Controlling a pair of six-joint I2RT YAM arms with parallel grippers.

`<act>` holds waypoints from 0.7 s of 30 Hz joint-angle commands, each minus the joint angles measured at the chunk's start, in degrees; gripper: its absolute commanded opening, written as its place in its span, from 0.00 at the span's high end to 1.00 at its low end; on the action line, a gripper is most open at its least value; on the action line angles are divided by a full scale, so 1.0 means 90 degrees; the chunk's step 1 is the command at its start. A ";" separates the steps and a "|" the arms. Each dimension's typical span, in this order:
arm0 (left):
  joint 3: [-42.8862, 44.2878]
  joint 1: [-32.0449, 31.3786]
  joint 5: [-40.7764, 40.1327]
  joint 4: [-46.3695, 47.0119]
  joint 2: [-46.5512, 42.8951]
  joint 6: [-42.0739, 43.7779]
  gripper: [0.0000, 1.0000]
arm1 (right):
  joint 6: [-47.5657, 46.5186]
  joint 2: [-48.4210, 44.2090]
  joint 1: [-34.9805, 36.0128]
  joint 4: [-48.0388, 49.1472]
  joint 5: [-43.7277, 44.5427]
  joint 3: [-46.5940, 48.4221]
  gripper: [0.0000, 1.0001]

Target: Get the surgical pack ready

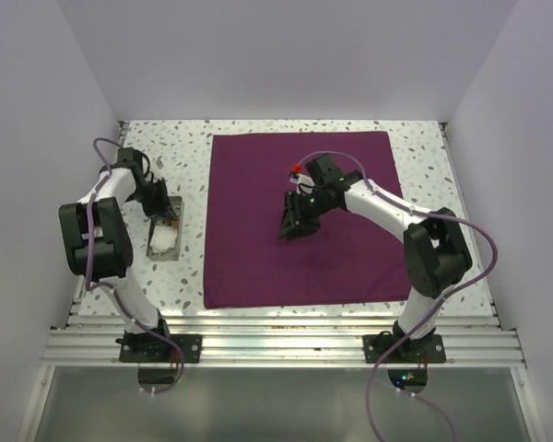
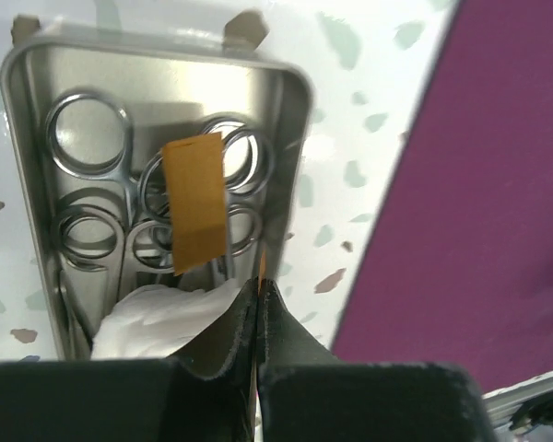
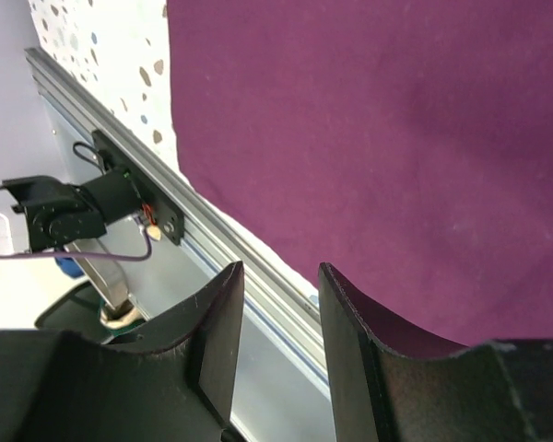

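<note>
The maroon cloth [image 1: 258, 239] lies flat in the middle of the table, also in the left wrist view [image 2: 479, 184] and the right wrist view [image 3: 396, 138]. Left of it sits the small metal tray [image 2: 295, 120], also in the top view [image 1: 164, 241]. It holds steel scissors and forceps [image 2: 88, 138] and white gauze [image 2: 157, 318]. An orange strip [image 2: 196, 203] lies over the handle rings. My left gripper [image 2: 260, 285] hangs over the tray's right side, shut on a thin orange strip seen edge-on. My right gripper [image 3: 278, 272] hovers open over the cloth, holding nothing.
The speckled tabletop [image 1: 415, 147] shows around the cloth. An aluminium rail [image 3: 212, 239] runs along the near edge, with a black arm base [image 3: 92, 203] beyond it. White walls close in the left, right and back sides.
</note>
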 commanded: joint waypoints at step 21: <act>0.1059 0.0011 -0.1424 -0.0517 0.0289 0.0451 0.52 | -0.0292 -0.0283 -0.0198 0.0098 -0.0490 -0.0200 0.59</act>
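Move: The left hand, still shut on an orange packet, is taking it to the rings of the instruments in the steel tray, about 3 cm ahead, 3 cm to its left and 4 cm below. The first orange packet already lies on those rings, some 3 cm ahead, 2 cm left; the white gauze is about 4 cm back and 3 cm left, just as low. From the idle right hand, the rings lie roughly 33 cm left, 5 cm ahead and 10 cm below. The left hand edges 3 cm left and 2 down, opening to release its orange packet into the tray. ##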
